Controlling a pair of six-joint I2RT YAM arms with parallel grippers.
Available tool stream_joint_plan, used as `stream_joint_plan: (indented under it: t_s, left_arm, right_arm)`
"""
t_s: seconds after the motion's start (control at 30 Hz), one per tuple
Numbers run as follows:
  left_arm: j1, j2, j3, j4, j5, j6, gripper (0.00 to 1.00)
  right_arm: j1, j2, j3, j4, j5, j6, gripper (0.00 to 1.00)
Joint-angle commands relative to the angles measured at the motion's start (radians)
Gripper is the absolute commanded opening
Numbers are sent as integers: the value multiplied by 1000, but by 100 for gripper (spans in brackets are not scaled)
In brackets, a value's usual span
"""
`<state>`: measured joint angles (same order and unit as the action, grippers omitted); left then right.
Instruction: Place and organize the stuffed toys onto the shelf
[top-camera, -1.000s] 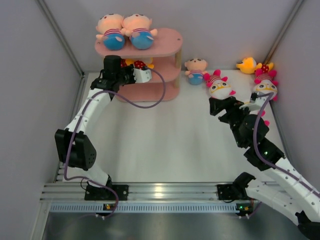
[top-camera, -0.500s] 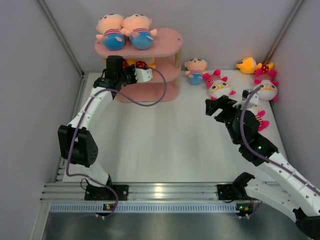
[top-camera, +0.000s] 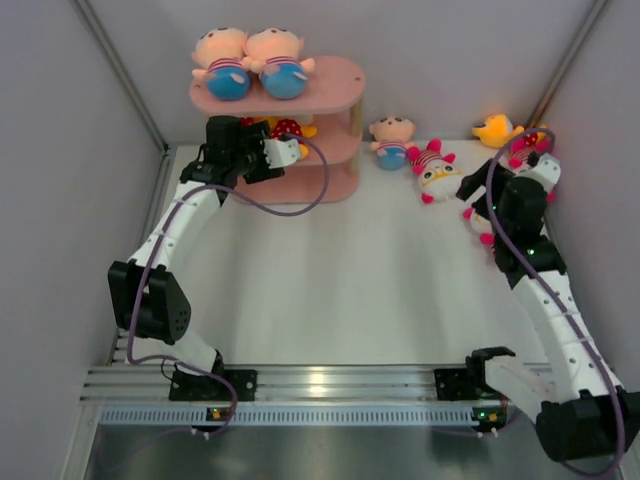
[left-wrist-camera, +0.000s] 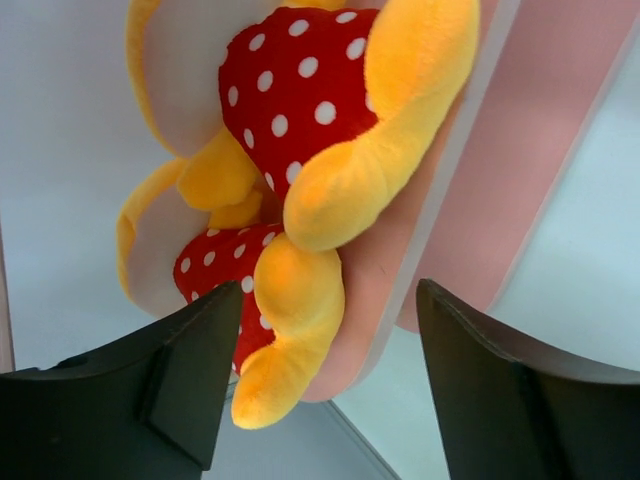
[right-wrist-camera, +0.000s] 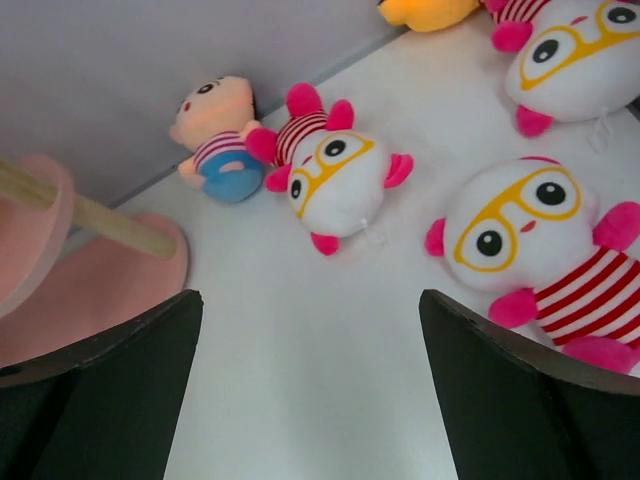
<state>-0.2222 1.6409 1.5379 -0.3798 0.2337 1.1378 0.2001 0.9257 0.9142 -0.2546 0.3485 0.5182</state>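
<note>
The pink shelf (top-camera: 335, 95) stands at the back left, with two peach-headed dolls (top-camera: 250, 62) on its top board. Yellow-orange toys with red dotted bodies (left-wrist-camera: 300, 95) lie on the middle board (left-wrist-camera: 470, 200); they also show in the top view (top-camera: 287, 127). My left gripper (left-wrist-camera: 330, 390) is open and empty just in front of them (top-camera: 268, 148). My right gripper (right-wrist-camera: 310, 390) is open and empty above the table (top-camera: 474, 188). Ahead of it lie a peach doll (right-wrist-camera: 222, 135) and white-faced toys (right-wrist-camera: 340, 170) (right-wrist-camera: 525, 225) (right-wrist-camera: 575, 55).
A yellow-orange toy (top-camera: 497, 128) lies in the back right corner. Grey walls close in the table on the left, back and right. The shelf's wooden post (right-wrist-camera: 100, 215) and bottom board (right-wrist-camera: 90, 300) are at the left of the right wrist view.
My right arm has swung right and back toward the white-faced toys near the right wall. My left gripper has stayed at the shelf's middle board, shifting only slightly.
</note>
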Motion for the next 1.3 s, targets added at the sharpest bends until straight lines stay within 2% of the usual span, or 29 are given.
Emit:
stream_joint_plan:
  t_s: [0.0,0.07,0.1,0.17,0.2,0.27,0.37,0.43,0.47,0.5,0.57,0.7,0.8,0.9,1.07,1.13,1.17,1.2,1.27]
  left_arm:
    - [6,-88,-45,33,6,8,80]
    - [4,-110,-48,25,10,-19,86]
    - [3,-119,-48,19,9,-27,88]
    - [-2,-144,-45,3,-3,-58,93]
    - [-5,-153,-45,-5,-10,-65,94]
    - [-8,-186,-47,-48,-27,-96,95]
    - [-12,-239,-62,-106,-30,-156,98]
    - [-14,-265,-88,-131,-33,-200,98]
    - [-17,-292,-100,-130,-42,-216,98]
    - [-17,-302,-120,-130,-46,-252,98]
    - [-20,-323,-133,-134,-57,-295,98]
    - [-23,-329,-140,-148,-59,-372,98]
    - [-23,-311,-137,-148,-66,-377,98]
    - [-23,-282,-121,-148,-91,-375,98]
    - [-23,-237,-82,-148,-123,-360,98]
    - [-23,-231,-73,-148,-128,-354,98]
    - [-23,-227,-70,-148,-131,-352,98]
    - [-23,-224,-67,-148,-135,-348,98]
    - [-23,-214,-61,-148,-137,-349,98]
  right_arm:
    - [-241,123,128,73,-259,-24,91]
    - [-368,229,251,77,-307,-26,91]
    - [-399,355,302,72,-325,-24,91]
    - [-464,494,414,43,-376,-23,91]
    - [-478,633,531,31,-390,-21,91]
    - [-505,773,665,-32,-424,-8,91]
    - [-518,1078,944,-44,-486,37,88]
    - [-518,1194,1076,-61,-505,78,84]
    - [-518,1249,1195,-66,-511,100,84]
    - [-518,1347,1248,-61,-513,147,83]
    - [-518,1429,1355,-25,-514,207,81]
    - [-507,1593,1422,137,-444,385,78]
    - [-490,1690,1474,201,-395,489,77]
    - [-464,1787,1575,227,-355,551,77]
    - [-426,1846,1589,301,-215,629,78]
    - [-419,1871,1609,311,-191,670,69]
    - [-421,1888,1623,313,-186,692,59]
    - [-422,1888,1621,311,-187,692,33]
    - [-426,1875,1585,310,-206,669,9]
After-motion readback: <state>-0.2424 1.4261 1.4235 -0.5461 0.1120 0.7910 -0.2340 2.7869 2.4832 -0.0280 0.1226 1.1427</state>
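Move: The yellow frog toy in the far right corner lies some 42 cm ahead of the right hand, about 19 cm to its right and 20 cm below. One panda toy lies some 13 cm nearer than it and 4 cm farther right; another lies 29 cm ahead of the right hand with no sideways offset; a near one is 12 cm ahead, 13 cm right. From the left hand the corner frog is about 25 cm ahead, 53 cm right, 19 cm lower; the frog just shelved is some 9 cm straight ahead, at hand height. The frog toy in the far corner is reached by the right hand, which swings right, then drives forward and down over the panda toys (about 40 cm out, nearly 20 cm right and down), rolling left side up and turning clockwise. Its open fingers then close on the frog's yellow part beside a panda's pink foot. Meanwhile the left hand, opening fully, backs some 9 cm off the shelved frog, lifting, then sinking again while turning counter-clockwise. ##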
